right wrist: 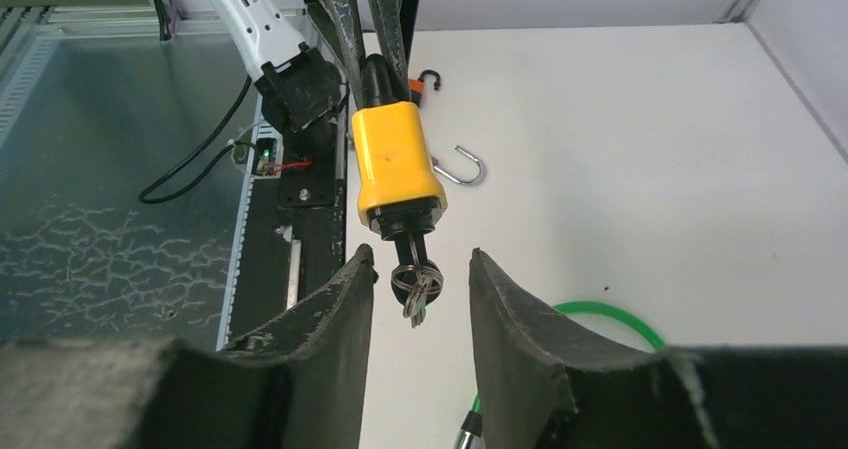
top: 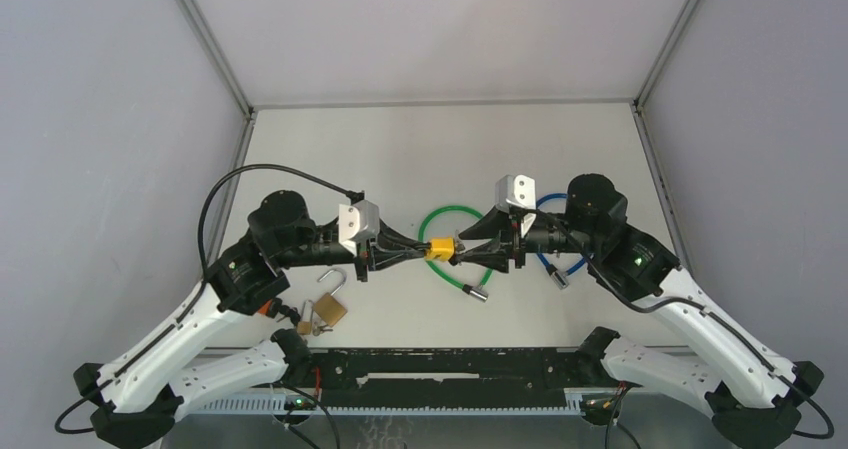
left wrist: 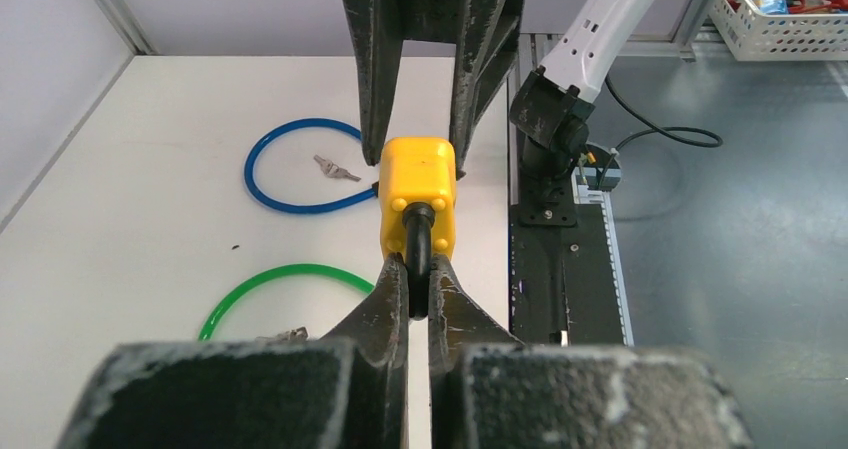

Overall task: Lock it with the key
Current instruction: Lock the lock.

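A yellow lock (top: 438,250) hangs in the air between the two arms. My left gripper (left wrist: 419,269) is shut on the black shackle (left wrist: 419,239) that comes out of the lock body (left wrist: 418,184). From the other end of the lock (right wrist: 395,159) sticks a black-headed key (right wrist: 413,262) with a ring of keys (right wrist: 417,289) dangling from it. My right gripper (right wrist: 420,259) is open, one finger on each side of the key head, and touches neither side of it.
On the table lie a green cable loop (top: 452,212), a blue cable loop (left wrist: 290,129) with small keys (left wrist: 337,170) inside it, and a brass padlock (top: 328,312) with an open shackle. The black base rail (top: 440,369) runs along the near edge.
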Robot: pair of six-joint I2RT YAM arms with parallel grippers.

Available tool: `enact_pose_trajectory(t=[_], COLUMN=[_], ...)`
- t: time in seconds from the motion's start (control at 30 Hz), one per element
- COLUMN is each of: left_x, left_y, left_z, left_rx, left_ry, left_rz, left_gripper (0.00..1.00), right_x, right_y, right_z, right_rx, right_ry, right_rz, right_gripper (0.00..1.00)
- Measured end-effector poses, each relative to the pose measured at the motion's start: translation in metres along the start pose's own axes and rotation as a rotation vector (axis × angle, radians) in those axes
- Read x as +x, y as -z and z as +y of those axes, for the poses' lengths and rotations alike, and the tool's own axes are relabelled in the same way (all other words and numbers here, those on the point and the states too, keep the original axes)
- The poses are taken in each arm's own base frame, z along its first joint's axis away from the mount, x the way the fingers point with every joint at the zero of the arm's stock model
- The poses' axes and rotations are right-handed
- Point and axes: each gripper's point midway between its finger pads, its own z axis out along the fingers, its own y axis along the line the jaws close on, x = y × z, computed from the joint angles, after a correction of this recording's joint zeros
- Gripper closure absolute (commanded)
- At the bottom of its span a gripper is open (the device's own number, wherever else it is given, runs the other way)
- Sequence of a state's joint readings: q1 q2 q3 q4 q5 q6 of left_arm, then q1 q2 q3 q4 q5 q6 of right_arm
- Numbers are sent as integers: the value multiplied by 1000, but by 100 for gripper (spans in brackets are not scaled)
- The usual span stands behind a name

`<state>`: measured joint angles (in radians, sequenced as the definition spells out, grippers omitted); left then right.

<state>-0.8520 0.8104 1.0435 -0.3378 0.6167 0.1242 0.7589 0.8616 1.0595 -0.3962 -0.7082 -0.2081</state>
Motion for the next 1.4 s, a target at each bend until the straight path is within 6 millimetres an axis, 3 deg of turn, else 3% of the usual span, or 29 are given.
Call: enact_pose_trajectory(t=[0.07, 0.13, 0.2, 0.37, 0.47, 0.6, 0.83, 1.0, 1.13, 1.27, 1.4], left_x=[1, 2, 2, 3, 3, 4, 5, 8, 18, 27, 39], left_y=[0, 0, 0, -1, -1, -1, -1, 4, 15, 23, 30], left_z=[0, -1, -1, -2, -2, -3, -1, 12, 28, 29, 41], left_rx=[2, 5, 9, 13, 17, 19, 14, -28, -95, -116, -187], left_ry=[3, 4, 7, 10, 10, 11, 8, -4, -17, -35, 8], left_rz=[4, 6, 9, 11, 12, 12, 17, 26, 68, 108, 157], left_gripper=[100, 100, 100, 100, 100, 100, 100, 100, 100, 100, 100], right_x=[2, 4, 6, 9, 13, 17, 16, 17, 45, 73, 73], right_y=[-2, -4, -6, -7, -7, -9, -5, -1, 8, 12, 11], right_z=[0, 0, 1, 3, 5, 5, 7, -6, -27, -39, -45], right_rx=[-9, -20, -36, -52, -70, -80, -66, 14, 121, 178, 199], right_ry=[3, -2, -2, -1, -6, -12, -4, 10, -44, -108, -150], right_rz=[6, 12, 17, 28, 40, 51, 51, 47, 84, 123, 109], right_gripper=[78, 86, 86, 73, 73, 100, 100, 100, 100, 100, 100])
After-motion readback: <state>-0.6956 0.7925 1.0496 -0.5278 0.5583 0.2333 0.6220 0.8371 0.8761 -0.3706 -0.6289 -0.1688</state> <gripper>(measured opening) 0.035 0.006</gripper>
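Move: The key in the yellow padlock's end sits about 1 cm to the left of the right hand's open fingers and 2 cm below them. The padlock body is some 4 cm to the left and 1 cm below, and the green cable loop lies on the table about 10 cm farther forward, 1 cm right, roughly 30 cm down. From the left hand, still gripping the shackle, the key is about 5 cm right, 2 cm below. Right fingers shut on key, drawing it about 7 cm down and forward; left hand carries padlock away forward-left. ##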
